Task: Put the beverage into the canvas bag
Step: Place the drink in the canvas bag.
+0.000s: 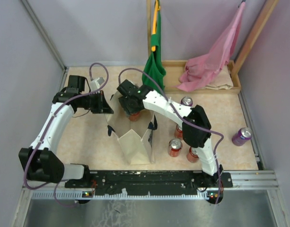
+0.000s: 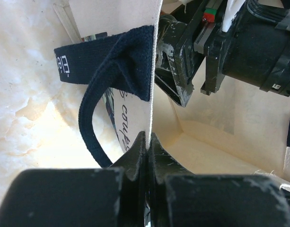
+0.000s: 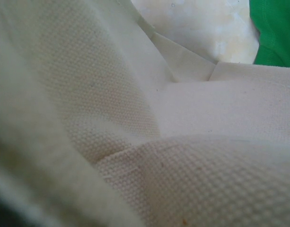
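The canvas bag (image 1: 135, 146) stands open at the table's middle, cream with navy handles (image 2: 111, 56). My left gripper (image 1: 108, 108) is shut on the bag's left rim; in the left wrist view the thin white edge runs between its closed jaws (image 2: 148, 137). My right gripper (image 1: 133, 111) reaches into the bag's mouth from the right with a red beverage can (image 1: 134, 116) at its tip. Its black fingers (image 2: 175, 80) show inside the bag in the left wrist view. The right wrist view shows mostly close canvas (image 3: 206, 179), with no fingers or can.
Three red cans (image 1: 175, 147) (image 1: 192, 154) (image 1: 179, 131), a silver-topped one (image 1: 186, 100) and a purple one (image 1: 241, 136) stand or lie right of the bag. A green cloth bag (image 1: 154, 66) and a pink cloth bag (image 1: 215, 56) hang over a wooden tray (image 1: 237, 87) at the back.
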You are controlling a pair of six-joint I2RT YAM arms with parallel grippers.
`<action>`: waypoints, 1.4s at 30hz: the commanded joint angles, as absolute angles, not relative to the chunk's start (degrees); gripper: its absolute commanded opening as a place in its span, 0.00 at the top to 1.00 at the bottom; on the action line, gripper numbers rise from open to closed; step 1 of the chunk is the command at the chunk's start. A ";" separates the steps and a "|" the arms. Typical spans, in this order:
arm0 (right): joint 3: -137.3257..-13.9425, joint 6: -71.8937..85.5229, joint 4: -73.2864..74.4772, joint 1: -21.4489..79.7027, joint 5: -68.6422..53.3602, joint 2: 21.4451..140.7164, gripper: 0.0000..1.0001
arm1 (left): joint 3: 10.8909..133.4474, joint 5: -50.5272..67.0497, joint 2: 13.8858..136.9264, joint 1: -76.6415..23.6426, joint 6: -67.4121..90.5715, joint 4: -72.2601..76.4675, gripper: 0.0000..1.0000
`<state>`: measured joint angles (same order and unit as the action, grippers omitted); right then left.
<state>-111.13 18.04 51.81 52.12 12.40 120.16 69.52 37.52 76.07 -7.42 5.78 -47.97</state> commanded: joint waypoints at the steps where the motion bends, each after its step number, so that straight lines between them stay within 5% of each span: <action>1: -108.22 17.51 51.61 52.56 11.16 118.66 1.00 | 71.66 40.17 75.54 -7.88 6.42 -46.19 1.00; 23: -96.81 16.37 40.48 53.26 12.93 102.98 1.00 | 71.43 39.27 75.85 -8.09 6.53 -45.71 1.00; 42: -93.39 10.24 39.14 54.18 1.20 100.67 1.00 | 71.47 39.49 76.67 -8.17 6.69 -45.71 1.00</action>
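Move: The right hand already has the red can inside the canvas bag; the middle of the bag's floor lies about 5 cm back from it, roughly straight below by 11 cm. Outside, the nearest red can stands some 22 cm right and 3 cm back, another 19 cm right and 10 cm back, both about 6 cm lower. From the left hand, shut on the rim, the floor's middle is 9 cm right, 1 cm back, 18 cm down. Still gripping the red can, the right hand draws back about 5 cm and slightly up inside the canvas bag. ##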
